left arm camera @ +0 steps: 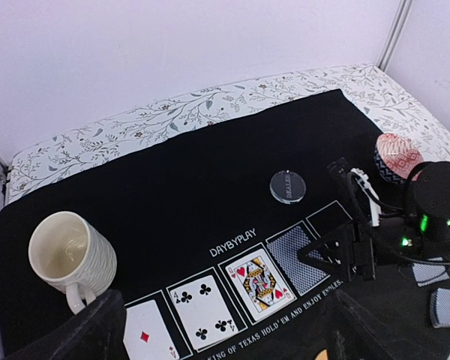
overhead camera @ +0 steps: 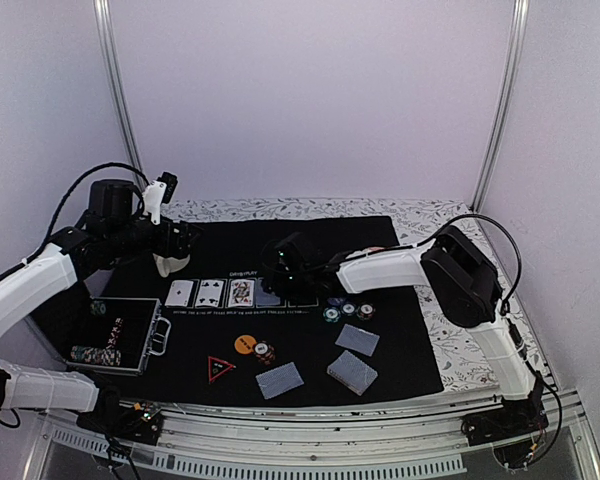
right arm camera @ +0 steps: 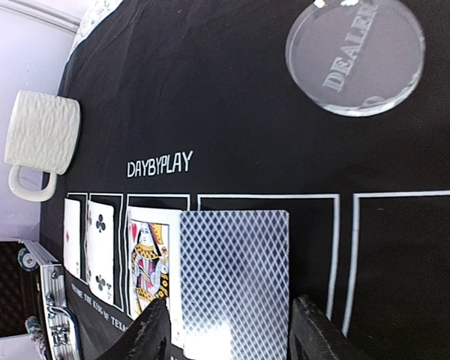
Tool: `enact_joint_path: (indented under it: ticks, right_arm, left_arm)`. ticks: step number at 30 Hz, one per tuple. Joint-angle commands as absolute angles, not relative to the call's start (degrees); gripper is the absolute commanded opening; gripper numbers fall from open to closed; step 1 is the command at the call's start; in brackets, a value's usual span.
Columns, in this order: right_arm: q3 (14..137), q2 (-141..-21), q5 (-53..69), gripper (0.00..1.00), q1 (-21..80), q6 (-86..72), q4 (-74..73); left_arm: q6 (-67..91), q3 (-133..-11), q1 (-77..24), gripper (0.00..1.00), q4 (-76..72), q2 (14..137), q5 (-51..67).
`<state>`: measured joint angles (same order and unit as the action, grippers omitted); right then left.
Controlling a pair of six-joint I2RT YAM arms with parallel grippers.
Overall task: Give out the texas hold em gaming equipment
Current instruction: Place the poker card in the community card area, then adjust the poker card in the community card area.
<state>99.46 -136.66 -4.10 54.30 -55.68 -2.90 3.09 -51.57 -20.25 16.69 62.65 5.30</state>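
Observation:
Three face-up cards (overhead camera: 210,292) lie in the printed boxes of the black mat (overhead camera: 380,340): a diamond card, the four of clubs (left arm camera: 204,307) and the queen of hearts (right arm camera: 150,266). A blue-backed card (right arm camera: 236,277) lies face down in the fourth box. My right gripper (right arm camera: 229,315) stands open astride it, its fingers (right arm camera: 319,334) clear of both card edges. A clear dealer disc (right arm camera: 355,56) rests beyond. My left gripper (left arm camera: 225,345) hangs open and empty above the card row, near the mug. An orange disc (overhead camera: 243,343), a triangle marker (overhead camera: 220,367) and chips (overhead camera: 266,352) lie near the front.
A cream mug (left arm camera: 71,255) stands left of the row. A red patterned bowl (left arm camera: 396,157) sits at the right behind my right arm. An open chip case (overhead camera: 115,340) lies at the front left. Face-down card piles (overhead camera: 352,372) and loose chips (overhead camera: 345,310) occupy the front right.

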Motion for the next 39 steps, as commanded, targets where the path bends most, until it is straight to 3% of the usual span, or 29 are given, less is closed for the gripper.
enact_joint_path:
  ticks: [1,4,8,21,29,33,39]
  right_arm:
    - [97.0,-131.5,-7.1,0.57,54.1,-55.1,-6.5]
    - [95.7,-130.4,-8.2,0.56,54.1,-55.3,-6.1]
    - [95.6,-130.8,-7.4,0.45,54.1,-54.9,-5.5]
    - [96.7,-135.7,-5.1,0.26,53.1,-54.5,-5.3]
    - [97.7,-137.8,-3.3,0.22,52.9,-54.4,-5.1]
    - [97.6,-137.6,-3.1,0.11,52.8,-54.3,-4.9]
    - [96.0,-135.4,-4.7,0.03,52.9,-54.7,-4.7]
  left_arm:
    - [2.9,-50.9,-20.2,0.93,16.2,62.8,5.7]
    - [2.9,-51.0,-20.2,0.93,16.2,62.8,5.7]
    - [2.9,-51.0,-20.3,0.93,16.2,62.8,5.8]
    - [2.8,-50.9,-20.2,0.93,16.2,62.7,5.9]
    - [2.8,-50.9,-20.3,0.93,16.1,62.8,5.8]
    - [2.8,-50.9,-20.2,0.93,16.1,62.8,5.9]
    - [2.7,-50.9,-20.2,0.93,16.2,62.7,5.6]
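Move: The right hand hovers half-open about 2 cm above the face-down card in the fourth community slot, whose middle is roughly 1 cm to its left and level ahead. The queen card is some 7 cm left, the empty fifth slot about 7 cm right, both level with the hand. The dealer chip lies about 9 cm ahead and 5 cm right. From the left hand, the face-down card is around 5 cm ahead, 18 cm right and 23 cm below. The right hand rises slightly while shifting about 2 cm right, closes, then sinks beside the face-down card's right edge. ##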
